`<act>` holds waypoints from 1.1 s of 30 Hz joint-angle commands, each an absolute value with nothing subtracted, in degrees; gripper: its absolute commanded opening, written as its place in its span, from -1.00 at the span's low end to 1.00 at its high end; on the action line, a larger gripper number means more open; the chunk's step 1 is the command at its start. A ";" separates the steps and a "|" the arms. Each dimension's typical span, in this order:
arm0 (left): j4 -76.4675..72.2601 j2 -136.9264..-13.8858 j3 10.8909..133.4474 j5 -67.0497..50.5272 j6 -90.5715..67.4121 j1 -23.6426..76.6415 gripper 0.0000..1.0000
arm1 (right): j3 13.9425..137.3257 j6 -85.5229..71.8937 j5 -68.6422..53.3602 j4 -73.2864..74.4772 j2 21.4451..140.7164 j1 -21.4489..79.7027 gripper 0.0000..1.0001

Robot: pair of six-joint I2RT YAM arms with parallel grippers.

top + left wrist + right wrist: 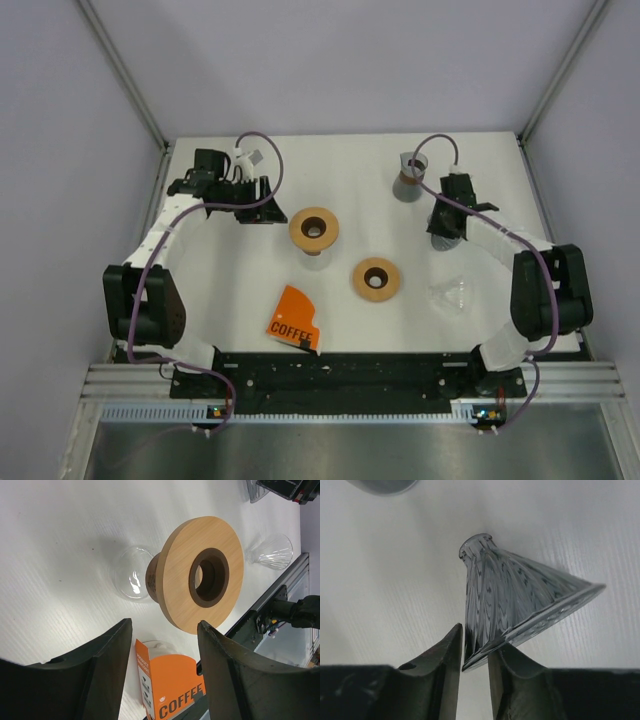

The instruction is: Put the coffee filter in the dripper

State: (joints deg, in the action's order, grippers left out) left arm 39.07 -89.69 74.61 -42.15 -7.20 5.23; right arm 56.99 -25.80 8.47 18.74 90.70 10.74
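A dark ribbed glass dripper lies tilted on the white table at the right. My right gripper is closing on its rim, one finger on each side of the edge. From above, that gripper sits over the dripper. White coffee filters peek from an orange box marked COFFEE near the front edge. My left gripper stands open with nothing between its fingers, at the back left.
A wooden ring on a clear glass base stands just ahead of the left gripper. A second wooden ring lies mid-table. A clear glass cone rests at the right. A grey cup stands behind the right gripper.
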 commanded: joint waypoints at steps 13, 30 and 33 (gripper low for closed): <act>37.79 -86.57 74.97 -43.07 -5.89 5.27 0.21 | 61.42 -14.95 2.27 20.55 88.60 13.70 -1.00; 41.04 -84.82 79.53 -39.98 -2.38 5.27 0.24 | 78.57 20.18 31.11 26.12 79.72 35.66 -1.00; 41.83 -84.11 82.08 -42.27 -2.28 5.27 0.32 | 77.09 35.19 32.43 19.88 77.70 42.60 -1.00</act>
State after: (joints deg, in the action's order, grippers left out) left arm 41.47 -87.61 76.90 -40.03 -4.21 5.23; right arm 75.50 14.57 27.22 28.23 82.28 34.41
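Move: The right hand's open fingers straddle the rim of the grey coffee filter, whose middle is about 2 cm ahead, 2 cm right and 2 cm below. From the same hand, the glass carafe stands some 12 cm ahead and 6 cm left; the clear cone lies 11 cm back and 2 cm right. The wooden ring on its glass is roughly 24 cm left, about level fore-and-aft. From the left hand, the filter lies some 31 cm right, 5 cm ahead and 14 cm below. Right fingers pinch the filter's rim, then lift about 17 cm and 9 cm left, turning counter-clockwise and tilting. ##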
